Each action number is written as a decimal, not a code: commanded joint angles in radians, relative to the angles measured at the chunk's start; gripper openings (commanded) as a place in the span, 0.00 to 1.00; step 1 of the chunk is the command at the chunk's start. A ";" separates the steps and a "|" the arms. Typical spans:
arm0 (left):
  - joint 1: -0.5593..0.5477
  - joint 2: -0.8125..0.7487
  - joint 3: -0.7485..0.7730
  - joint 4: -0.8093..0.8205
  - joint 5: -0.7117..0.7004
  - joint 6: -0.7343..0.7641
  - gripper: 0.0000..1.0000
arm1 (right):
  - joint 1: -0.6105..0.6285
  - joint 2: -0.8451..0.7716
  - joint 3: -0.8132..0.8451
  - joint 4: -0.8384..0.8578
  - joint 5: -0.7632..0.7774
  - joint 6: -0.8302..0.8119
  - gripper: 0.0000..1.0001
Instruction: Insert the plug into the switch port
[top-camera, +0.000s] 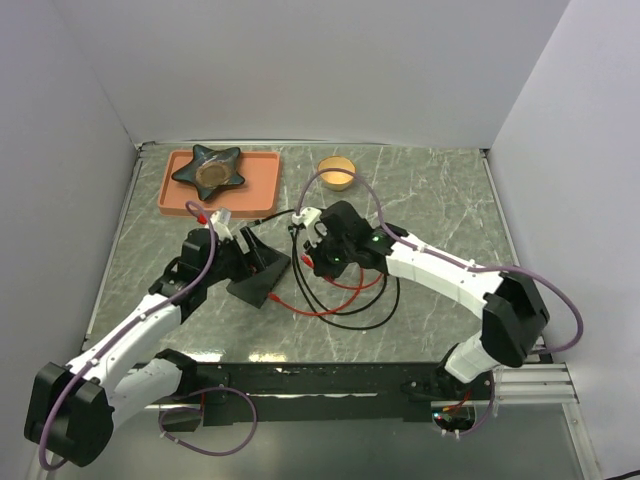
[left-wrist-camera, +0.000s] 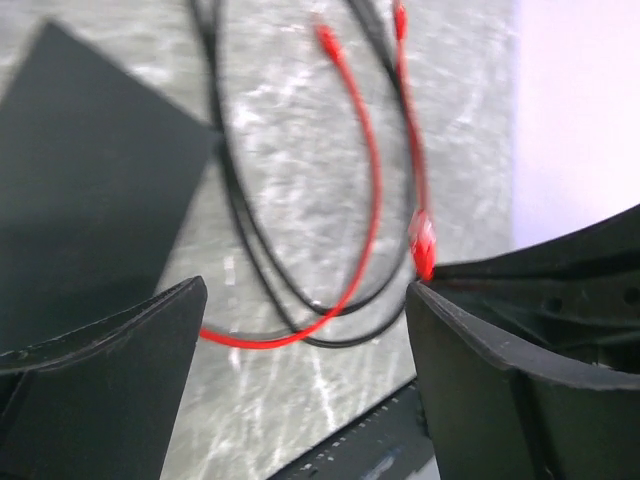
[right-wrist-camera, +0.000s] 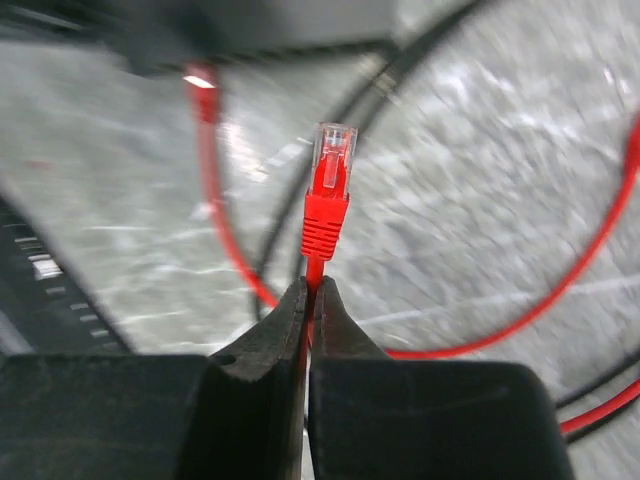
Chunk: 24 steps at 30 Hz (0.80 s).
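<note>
My right gripper (right-wrist-camera: 313, 285) is shut on the red cable just behind its plug (right-wrist-camera: 328, 190). The plug's clear tip sticks out past the fingertips, above the marble tabletop. In the top view this gripper (top-camera: 312, 262) hovers over the coiled red and black cables (top-camera: 335, 300). The flat black switch box (top-camera: 260, 277) lies to its left, and its ports do not show in any view. My left gripper (left-wrist-camera: 305, 285) is open and holds nothing. The box (left-wrist-camera: 90, 190) lies beyond its left finger (left-wrist-camera: 110, 390), not between the fingers.
A salmon tray (top-camera: 265, 172) holding a dark star-shaped dish (top-camera: 208, 170) sits at the back left, and a yellow bowl (top-camera: 336, 172) is behind the right gripper. Another red plug (left-wrist-camera: 327, 40) and cable loops lie on the marble. White walls enclose the table.
</note>
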 joint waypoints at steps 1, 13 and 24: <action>-0.018 -0.014 -0.007 0.206 0.111 -0.044 0.86 | 0.009 -0.066 -0.051 0.068 -0.147 0.029 0.00; -0.154 0.095 0.047 0.266 0.047 -0.058 0.77 | 0.018 -0.107 -0.057 0.078 -0.175 0.060 0.00; -0.232 0.130 0.079 0.282 -0.041 -0.064 0.51 | 0.028 -0.149 -0.048 0.075 -0.195 0.065 0.00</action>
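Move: The red plug, still pinched by its cable in the right hand, is about 11 cm right of the left hand, 1 cm ahead and 1 cm lower. The switch lies some 4 cm ahead, 1 cm right and 14 cm below the left hand. From the right hand the plug sits about 2 cm ahead and 2 cm left, level; the open left gripper it is offered to is 13 cm left, 1 cm ahead, 1 cm higher. Left hand sweeps about 8 cm right to the plug, fingers partly closing; the right draws back 4 cm. ##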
